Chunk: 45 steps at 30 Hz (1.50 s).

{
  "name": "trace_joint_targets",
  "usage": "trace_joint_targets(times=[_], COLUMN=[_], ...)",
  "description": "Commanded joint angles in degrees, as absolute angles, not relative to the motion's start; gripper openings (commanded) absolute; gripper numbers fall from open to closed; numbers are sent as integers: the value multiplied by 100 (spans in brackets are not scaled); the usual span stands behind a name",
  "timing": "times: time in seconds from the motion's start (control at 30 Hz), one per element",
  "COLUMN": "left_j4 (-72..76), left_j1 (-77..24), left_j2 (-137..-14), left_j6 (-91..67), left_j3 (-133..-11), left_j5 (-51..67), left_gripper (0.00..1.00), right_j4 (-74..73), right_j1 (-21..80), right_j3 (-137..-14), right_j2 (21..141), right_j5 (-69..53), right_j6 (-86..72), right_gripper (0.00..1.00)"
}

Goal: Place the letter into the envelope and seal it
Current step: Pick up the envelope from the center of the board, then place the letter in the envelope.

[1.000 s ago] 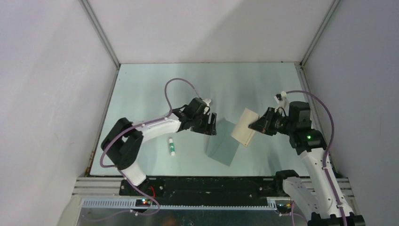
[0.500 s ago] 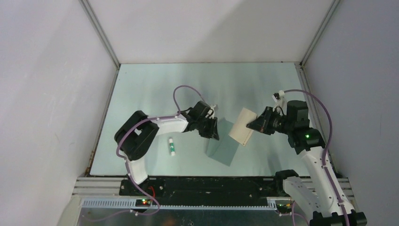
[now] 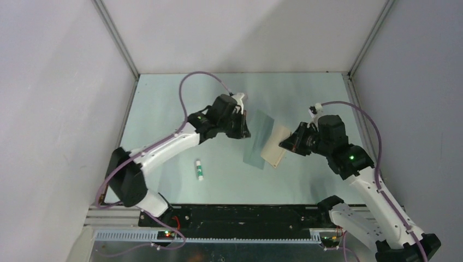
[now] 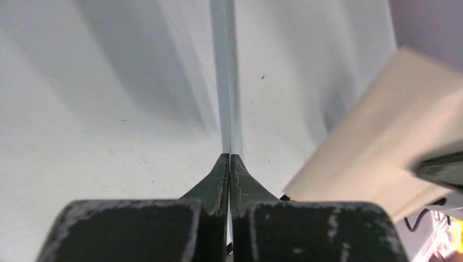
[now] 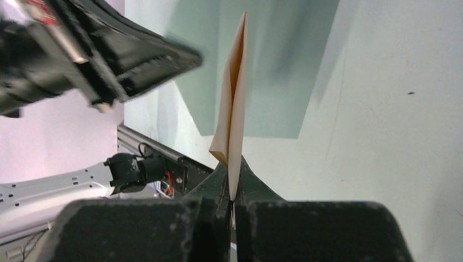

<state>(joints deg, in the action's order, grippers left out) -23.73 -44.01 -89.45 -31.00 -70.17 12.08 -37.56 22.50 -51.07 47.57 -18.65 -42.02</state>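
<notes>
The teal-grey envelope (image 3: 258,141) hangs lifted off the table, and my left gripper (image 3: 244,129) is shut on its left edge. In the left wrist view the envelope (image 4: 227,82) runs edge-on straight out from the closed jaws of the left gripper (image 4: 229,159). The tan letter (image 3: 274,148) is pinched by my right gripper (image 3: 284,144), which is shut on it, just right of the envelope and partly overlapping it. In the right wrist view the letter (image 5: 235,109) stands edge-on, slightly bowed, rising out of my right gripper (image 5: 232,172) with the envelope (image 5: 267,65) behind it.
A small white stick with a green band around its middle lies on the pale green tabletop (image 3: 174,109) left of the envelope. White walls close in the table on three sides. A black rail (image 3: 235,214) runs along the near edge.
My left gripper closed on the envelope and lifted it off the table, up and away. The right arm carried the letter left, closer to the envelope.
</notes>
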Motion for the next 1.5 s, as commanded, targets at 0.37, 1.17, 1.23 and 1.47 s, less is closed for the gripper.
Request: trace_joint_targets(times=[0.37,1.17,1.23,1.47], left_j4=[-4696,-4863,-4861,-4766], left_j1=[-4906,-5094,-5102,-5112], left_j2=[-8449,-8493,-8484,-8382], left_j6=[-3191,-3160,-3160,-3195], left_j3=[-8185,-8481,-8488,-8505], left_j5=[-833,-1029,-1028,-940], left_gripper=[0,0,0,0], right_j4=[-2903,-3135,-3130,-3118], right_j1=[4133,5015,5062,5180], right_j3=[-5831,-6788,-6865,-7040], right_j2=[5417,6956,7054,7387], right_j5=[548,964,932,824], right_j6=[-5194,-5078,-5061,-5050], right_gripper=[0,0,0,0])
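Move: The folded letter in the right gripper is the left hand's target: its middle lies about 9 cm to the left hand's right, 3 cm back and 3 cm higher. The glue stick lies some 16 cm left of the left hand, 10 cm back and 13 cm below. From the right hand, the middle of the envelope hanging from the left gripper is about 7 cm left, 4 cm forward and 11 cm lower; the left gripper itself is 11 cm left, 5 cm forward and 6 cm lower. Carry the pinched letter left with the right gripper, about 12 cm in all and slightly forward, rising a little and sinking back on the way, until it comes close alongside the envelope. Meanwhile raise the left gripper quickly, ease it 5 cm left and slightly back, tip its fingers more steeply down, then hold still. Keep both grippers shut. ##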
